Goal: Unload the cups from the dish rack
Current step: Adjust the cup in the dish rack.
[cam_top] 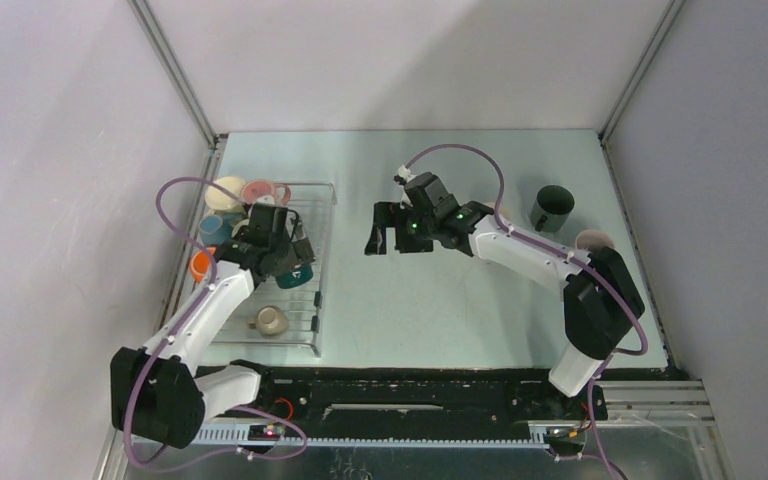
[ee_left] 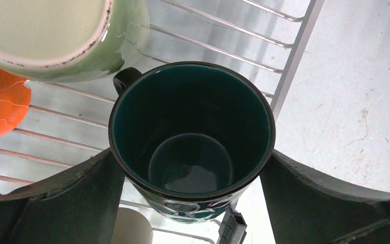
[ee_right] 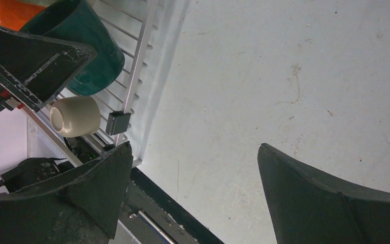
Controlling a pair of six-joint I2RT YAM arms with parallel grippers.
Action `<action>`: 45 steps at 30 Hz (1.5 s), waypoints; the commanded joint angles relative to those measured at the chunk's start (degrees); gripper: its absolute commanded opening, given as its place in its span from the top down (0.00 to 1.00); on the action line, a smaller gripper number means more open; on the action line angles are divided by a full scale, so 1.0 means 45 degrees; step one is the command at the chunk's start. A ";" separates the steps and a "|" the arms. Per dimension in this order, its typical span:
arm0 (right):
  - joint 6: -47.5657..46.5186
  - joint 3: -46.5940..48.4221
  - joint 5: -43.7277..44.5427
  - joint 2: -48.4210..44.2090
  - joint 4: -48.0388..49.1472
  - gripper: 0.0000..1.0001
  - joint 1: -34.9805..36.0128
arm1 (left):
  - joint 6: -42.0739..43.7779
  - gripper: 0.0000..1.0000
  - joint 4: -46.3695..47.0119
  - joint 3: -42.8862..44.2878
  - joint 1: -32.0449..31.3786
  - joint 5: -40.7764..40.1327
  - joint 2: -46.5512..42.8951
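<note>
The dish rack (cam_top: 322, 205) lies at the table's left with several cups in it. My left gripper (cam_top: 295, 262) reaches down over its right side. Its fingers press both sides of a dark teal cup (ee_left: 193, 152), which sits tilted over the wire rods (ee_left: 294, 56) with its mouth towards the wrist camera. A pale green cup (ee_left: 56, 35), an orange cup (ee_left: 0, 107) and a cream cup (ee_left: 132, 229) surround it. My right gripper (cam_top: 388, 240) hovers open and empty over bare table beside the rack, and its own view (ee_right: 194, 146) shows the teal cup (ee_right: 91, 56) and the cream cup (ee_right: 76, 116).
A dark cup (cam_top: 552, 207) stands on the table at the back right, and a pale pink one (cam_top: 593, 240) is partly hidden behind the right arm. Pink (cam_top: 260, 190), light blue (cam_top: 212, 230) and cream (cam_top: 228, 192) cups crowd the rack's far left. Walls enclose the table.
</note>
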 commanded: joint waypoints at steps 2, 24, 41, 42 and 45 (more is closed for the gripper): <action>-0.0417 0.0548 0.0494 -0.0010 -0.0190 0.00 0.0314 | -0.0238 0.49 0.0161 -0.0569 -0.0218 0.0532 -0.0497; -0.0541 0.0176 0.0803 -0.0154 -0.0276 0.00 0.0639 | -0.0479 0.16 -0.0768 -0.1046 -0.0317 0.1259 -0.1790; -0.0644 -0.0245 0.0708 -0.0452 -0.0112 0.00 0.0634 | -0.1500 0.03 -0.2099 -0.1018 -0.0319 0.1600 -0.2409; -0.0651 -0.0283 0.0706 -0.0486 -0.0090 0.00 0.0651 | -0.1590 0.03 -0.2159 -0.0995 -0.0332 0.1595 -0.2451; -0.0661 -0.0362 0.0705 -0.0545 -0.0067 0.00 0.0634 | -0.1737 0.00 -0.2236 -0.0930 -0.0317 0.1733 -0.2563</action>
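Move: The dark-green cup is already between the left fingers, its middle about 4 cm below the hand point. The clear rack spot it is being drawn to lies some 6 cm back, 2 cm left and 7 cm below. The beige cup sits about 13 cm back and 5 cm left, the light-green cup 6 cm ahead and 10 cm left. From the right hand, the dark-green cup is roughly 22 cm left and 6 cm back. Still gripping the dark-green cup on both sides near its rim, the left hand drags it back along the rack towards the beige cup, some 5 to 6 cm and gathering pace, drifting about 2 cm right. It stays nearly level, then sinks slightly as the wrist rolls nearly 10 degrees, left side dropping. At the very end the fingers ease their squeeze, still either side of the cup. ##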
